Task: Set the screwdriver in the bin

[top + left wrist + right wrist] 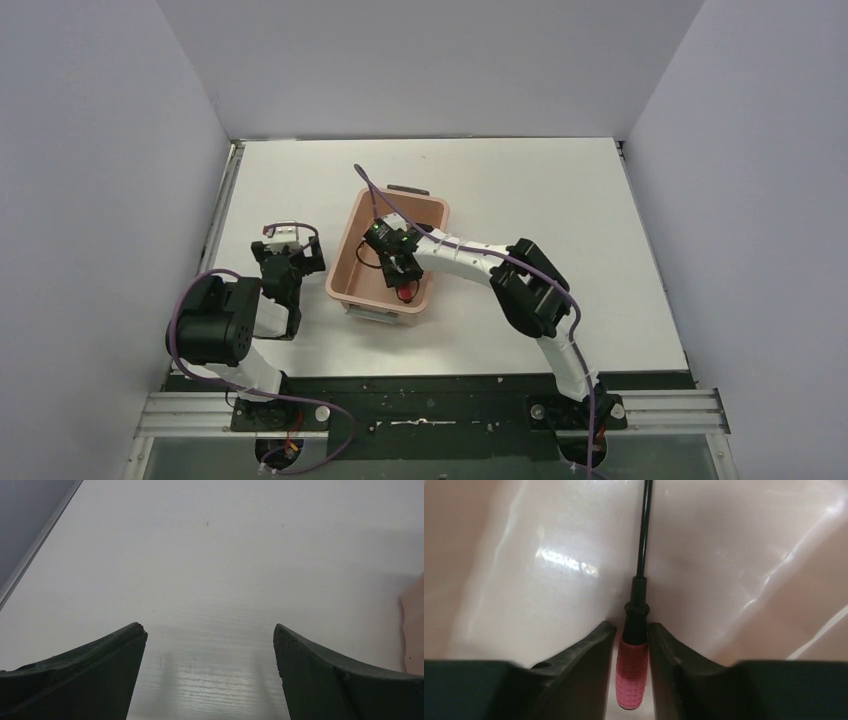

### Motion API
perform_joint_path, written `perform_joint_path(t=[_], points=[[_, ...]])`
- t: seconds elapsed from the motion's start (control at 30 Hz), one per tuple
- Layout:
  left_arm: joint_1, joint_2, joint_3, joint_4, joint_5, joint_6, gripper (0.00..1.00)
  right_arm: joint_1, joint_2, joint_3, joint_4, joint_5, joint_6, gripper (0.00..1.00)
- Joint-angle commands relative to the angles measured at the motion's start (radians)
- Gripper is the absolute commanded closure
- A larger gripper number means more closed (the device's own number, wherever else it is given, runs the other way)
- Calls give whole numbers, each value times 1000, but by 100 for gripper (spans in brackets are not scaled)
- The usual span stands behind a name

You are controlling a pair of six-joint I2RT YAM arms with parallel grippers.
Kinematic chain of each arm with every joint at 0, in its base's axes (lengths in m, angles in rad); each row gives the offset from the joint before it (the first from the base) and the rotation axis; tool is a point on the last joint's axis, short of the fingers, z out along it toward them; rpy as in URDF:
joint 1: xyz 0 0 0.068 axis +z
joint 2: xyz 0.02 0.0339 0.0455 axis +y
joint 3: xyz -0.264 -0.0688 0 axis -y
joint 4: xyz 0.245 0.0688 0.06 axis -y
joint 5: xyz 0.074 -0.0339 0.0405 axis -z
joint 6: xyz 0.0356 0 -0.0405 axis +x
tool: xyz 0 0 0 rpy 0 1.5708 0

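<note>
The salmon-pink bin (347, 250) stands mid-table with dark handles at its short ends. My right gripper (400, 270) reaches down inside it, near its front end. In the right wrist view the gripper (630, 626) is shut on the screwdriver (631, 675). Both fingers press the red handle, and the thin black shaft points away over the bin's glossy pink floor (549, 580). From above, only the red handle (405, 292) peeks out below the gripper. My left gripper (285, 238) hovers over the table left of the bin. It (210, 630) is open with nothing between its fingers.
White table surface lies under the left gripper, with the bin's pink edge (415, 625) at the right of that view. Grey walls enclose the table on three sides. A metal rail (225, 200) runs along the table's left edge.
</note>
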Motion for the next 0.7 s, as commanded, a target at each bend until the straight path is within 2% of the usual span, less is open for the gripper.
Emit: perform_joint_path(t=[0.0, 0.03, 0.07, 0.3, 0.33, 0.4, 0.43, 0.57, 0.67], points=[[0, -10, 8, 27, 11, 10, 3, -9, -19, -15, 85, 67, 20, 54], [0, -10, 8, 27, 11, 9, 3, -9, -27, -14, 81, 69, 17, 43], [0, -9, 8, 26, 11, 9, 3, -8, -36, -7, 74, 73, 14, 38], [1, -9, 8, 27, 12, 8, 3, 9, -136, 115, 1, 111, -53, 26], [0, -9, 8, 27, 12, 9, 3, 11, -157, 128, 3, 108, -70, 21], [0, -9, 8, 27, 12, 9, 3, 11, -213, 137, 23, 87, -118, 3], [0, -10, 8, 27, 11, 9, 3, 11, -246, 135, 40, 77, -139, 0], [0, -9, 8, 26, 12, 9, 3, -1, -385, 92, 113, 71, -210, 0], [0, -10, 8, 26, 12, 9, 3, -20, -509, -8, 210, 98, -279, 0]])
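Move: The screwdriver is already between the right fingers, low inside the bin, its middle about 2 cm ahead and 1 cm left of the hand point at about the same height. The middle of the bin lies some 7 cm ahead, 3 cm left and 4 cm above; its near handle is about 7 cm back, 7 cm left and 6 cm higher. From the left gripper, the screwdriver is roughly 8 cm back and 25 cm right, a few centimetres lower. Open the right fingers wide to let go of the screwdriver handle low in the bin, keeping the hand there at first with only about a centimetre of forward drift. Then lift quickly, about 19 cm, up and away from the screwdriver, tilting the hand some 25 degrees so that the fingertips swing outwards. ##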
